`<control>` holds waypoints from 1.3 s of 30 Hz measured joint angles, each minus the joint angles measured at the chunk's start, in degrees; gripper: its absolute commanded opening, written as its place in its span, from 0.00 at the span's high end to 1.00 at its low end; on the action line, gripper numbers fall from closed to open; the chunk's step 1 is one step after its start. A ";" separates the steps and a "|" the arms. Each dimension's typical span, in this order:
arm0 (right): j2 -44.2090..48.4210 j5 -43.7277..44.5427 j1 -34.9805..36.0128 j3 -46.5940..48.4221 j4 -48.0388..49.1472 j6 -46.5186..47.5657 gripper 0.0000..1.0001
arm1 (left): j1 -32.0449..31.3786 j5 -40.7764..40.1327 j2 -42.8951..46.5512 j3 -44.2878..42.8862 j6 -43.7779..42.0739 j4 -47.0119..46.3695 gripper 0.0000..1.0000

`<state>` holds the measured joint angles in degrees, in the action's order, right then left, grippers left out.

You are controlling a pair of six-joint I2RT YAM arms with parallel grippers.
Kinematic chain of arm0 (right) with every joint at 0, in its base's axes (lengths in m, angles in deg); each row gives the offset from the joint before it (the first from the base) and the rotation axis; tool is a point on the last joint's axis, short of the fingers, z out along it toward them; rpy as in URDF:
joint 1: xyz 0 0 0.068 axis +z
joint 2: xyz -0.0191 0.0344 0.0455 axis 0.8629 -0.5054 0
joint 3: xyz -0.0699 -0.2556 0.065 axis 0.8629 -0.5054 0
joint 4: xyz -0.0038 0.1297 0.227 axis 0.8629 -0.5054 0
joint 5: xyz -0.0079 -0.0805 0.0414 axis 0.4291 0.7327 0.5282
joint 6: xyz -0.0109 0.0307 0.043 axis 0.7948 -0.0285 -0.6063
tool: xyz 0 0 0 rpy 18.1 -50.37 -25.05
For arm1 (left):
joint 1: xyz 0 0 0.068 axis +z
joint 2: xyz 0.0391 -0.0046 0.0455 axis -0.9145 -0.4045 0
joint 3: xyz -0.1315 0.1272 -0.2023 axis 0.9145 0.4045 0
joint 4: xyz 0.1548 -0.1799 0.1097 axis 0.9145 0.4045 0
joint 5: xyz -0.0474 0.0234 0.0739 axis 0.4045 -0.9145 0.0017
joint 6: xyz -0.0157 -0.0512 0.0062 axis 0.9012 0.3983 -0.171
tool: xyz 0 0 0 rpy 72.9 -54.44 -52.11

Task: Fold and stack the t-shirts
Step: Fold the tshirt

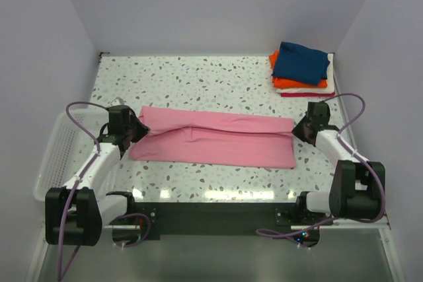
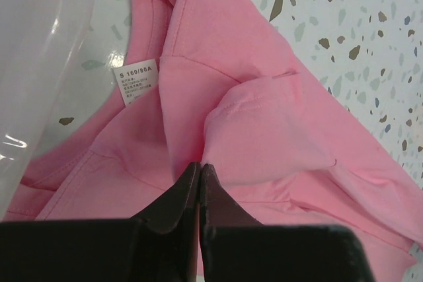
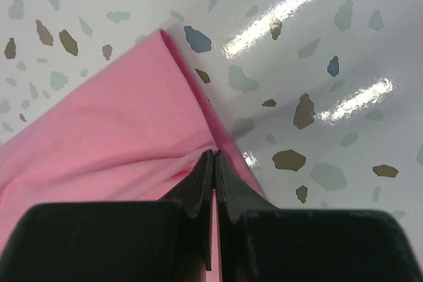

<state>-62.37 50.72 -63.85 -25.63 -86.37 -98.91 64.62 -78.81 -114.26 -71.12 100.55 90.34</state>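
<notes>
A light pink t-shirt (image 1: 215, 138) lies folded lengthwise as a long band across the middle of the speckled table. My left gripper (image 1: 137, 129) is shut on its left end; in the left wrist view the cloth (image 2: 264, 117) bunches up at the closed tips (image 2: 199, 166), beside the white size label (image 2: 136, 81). My right gripper (image 1: 295, 129) is shut on the right end, pinching the hemmed edge (image 3: 132, 117) between the tips (image 3: 215, 155). A folded stack at the back right holds a navy blue shirt (image 1: 301, 62) over an orange one (image 1: 291, 83), with white and red edges (image 1: 310, 93) beneath.
A white plastic basket (image 1: 58, 150) stands at the table's left edge beside my left arm; its clear wall (image 2: 39, 44) shows in the left wrist view. Grey walls enclose the table at the back and sides. The arm bases sit on a dark bar (image 1: 211, 212) at the near edge.
</notes>
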 measured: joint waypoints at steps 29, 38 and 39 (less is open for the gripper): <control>10.58 -3.96 -0.02 -7.10 3.82 -1.01 0.69 | 0.00 -1.81 0.48 1.11 -0.04 0.09 0.97; 7.87 -4.42 0.35 -7.10 2.49 -1.11 0.66 | 0.02 -1.79 0.17 1.90 -0.04 0.00 0.97; 7.85 -4.48 0.35 -7.10 2.40 -1.25 0.66 | 0.00 -1.79 0.09 1.90 -0.04 -0.02 0.97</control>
<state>-54.52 46.24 -63.50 -32.74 -83.97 -100.16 64.62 -80.60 -114.18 -69.21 100.50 90.32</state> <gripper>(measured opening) 0.339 0.039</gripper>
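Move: The right fingers still pinch the right end of the t-shirt's folded-over flap, right at their tips; the t-shirt's near right corner lies about 12 cm back from them and 2 cm below. The folded stack stands some 24 cm ahead of this hand and 2 cm to its right. The left fingers still hold the flap's left end at their tips, with the basket roughly 25 cm to their left and 7 cm back. Right fingers open off the flap edge, rise, draw back about 2 cm, then sink; left hand still holds. ##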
